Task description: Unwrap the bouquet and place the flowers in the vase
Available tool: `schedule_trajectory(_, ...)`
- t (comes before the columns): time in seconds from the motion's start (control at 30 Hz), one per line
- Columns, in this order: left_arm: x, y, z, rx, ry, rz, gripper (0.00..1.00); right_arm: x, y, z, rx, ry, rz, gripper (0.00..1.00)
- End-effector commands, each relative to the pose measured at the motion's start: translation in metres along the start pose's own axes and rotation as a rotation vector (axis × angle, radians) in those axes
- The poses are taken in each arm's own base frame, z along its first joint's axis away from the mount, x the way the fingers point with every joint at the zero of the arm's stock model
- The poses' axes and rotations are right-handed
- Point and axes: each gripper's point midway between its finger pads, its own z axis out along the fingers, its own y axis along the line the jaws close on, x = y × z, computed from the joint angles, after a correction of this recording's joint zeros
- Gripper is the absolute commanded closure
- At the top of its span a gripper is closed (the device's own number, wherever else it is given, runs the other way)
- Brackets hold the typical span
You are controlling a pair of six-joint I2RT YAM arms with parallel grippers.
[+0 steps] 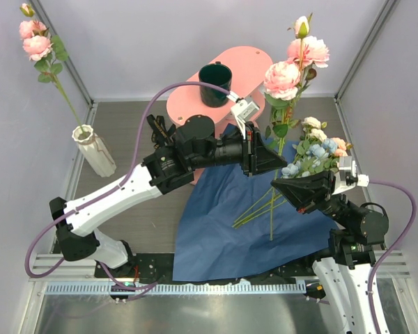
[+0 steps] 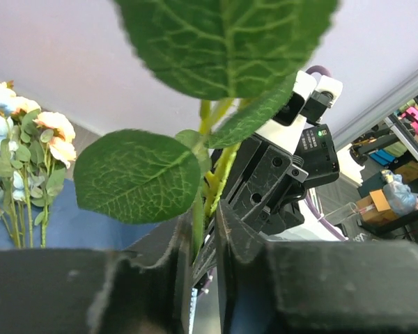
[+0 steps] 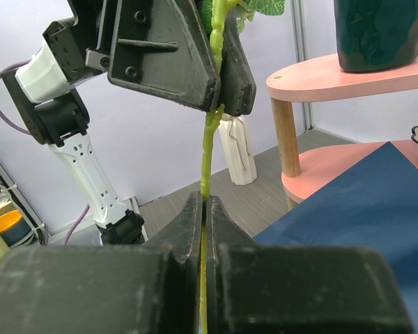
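Observation:
A tall pink rose (image 1: 282,80) stands upright over the spread blue wrapping paper (image 1: 223,223). My right gripper (image 1: 279,184) is shut on the lower part of its stem (image 3: 207,153). Just above, my left gripper (image 1: 275,161) reaches in from the left, and its jaws have closed in on the same stem below the leaves (image 2: 136,177), which lies against one finger (image 2: 184,236). The ribbed cream vase (image 1: 95,149) stands at the far left and holds one pink rose (image 1: 35,38). A bunch of pale-blue, cream and peach flowers (image 1: 319,147) lies beside my right arm.
A pink side table (image 1: 247,62) at the back carries a dark green mug (image 1: 214,74). Loose green stems (image 1: 258,209) lie across the paper. Walls close the sides and back. In the right wrist view the vase (image 3: 235,149) shows beyond the stem.

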Motion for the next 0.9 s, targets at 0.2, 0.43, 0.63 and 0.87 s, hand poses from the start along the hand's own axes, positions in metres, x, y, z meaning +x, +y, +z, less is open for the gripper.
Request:
schedule_trajectory(0.2,-0.043,-0.030,-0.024,0.040,-0.126,0.089,1.00,-0.001,-0.004,0.003,0.002,0.010,-0.013,0.85)
schedule_trajectory(0.43,-0.064,-0.031,-0.079,-0.111,-0.142,0.246,1.00,-0.005,-0.047,-0.003,0.263,0.014,-0.034,0.21)
schedule_trajectory(0.63,-0.087,0.000,-0.170,-0.479,-0.169,0.374,1.00,-0.009,-0.064,-0.015,0.410,0.005,-0.034,0.16)
schedule_trajectory(0.87,-0.115,0.052,-0.299,-1.098,-0.241,0.473,1.00,-0.001,-0.074,-0.021,0.455,0.014,-0.040,0.16)
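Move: The stem of pink roses stands between the left hand's nearly closed fingers; its vase, already holding one rose stem, is about 52 cm to the left, 25 cm ahead and 32 cm lower. The green mug is some 34 cm ahead, 13 cm left and 10 cm below. The right hand still pinches the same rose stem between its pads, about 7 cm under the left; from the right hand, the remaining flowers lie roughly 24 cm ahead, 18 cm right and 35 cm down. The left fingers shut on the rose stem just above the right hand's grip, and only then do the right fingers open wide and let go. The left hand carries the stem off leftward, some 23 cm and speeding up, rising about 8 cm and swinging some 40 degrees counter-clockwise towards the vase side. The freed right hand eases about 5 cm forward, also right and down, towards the remaining flowers, turning clockwise. ##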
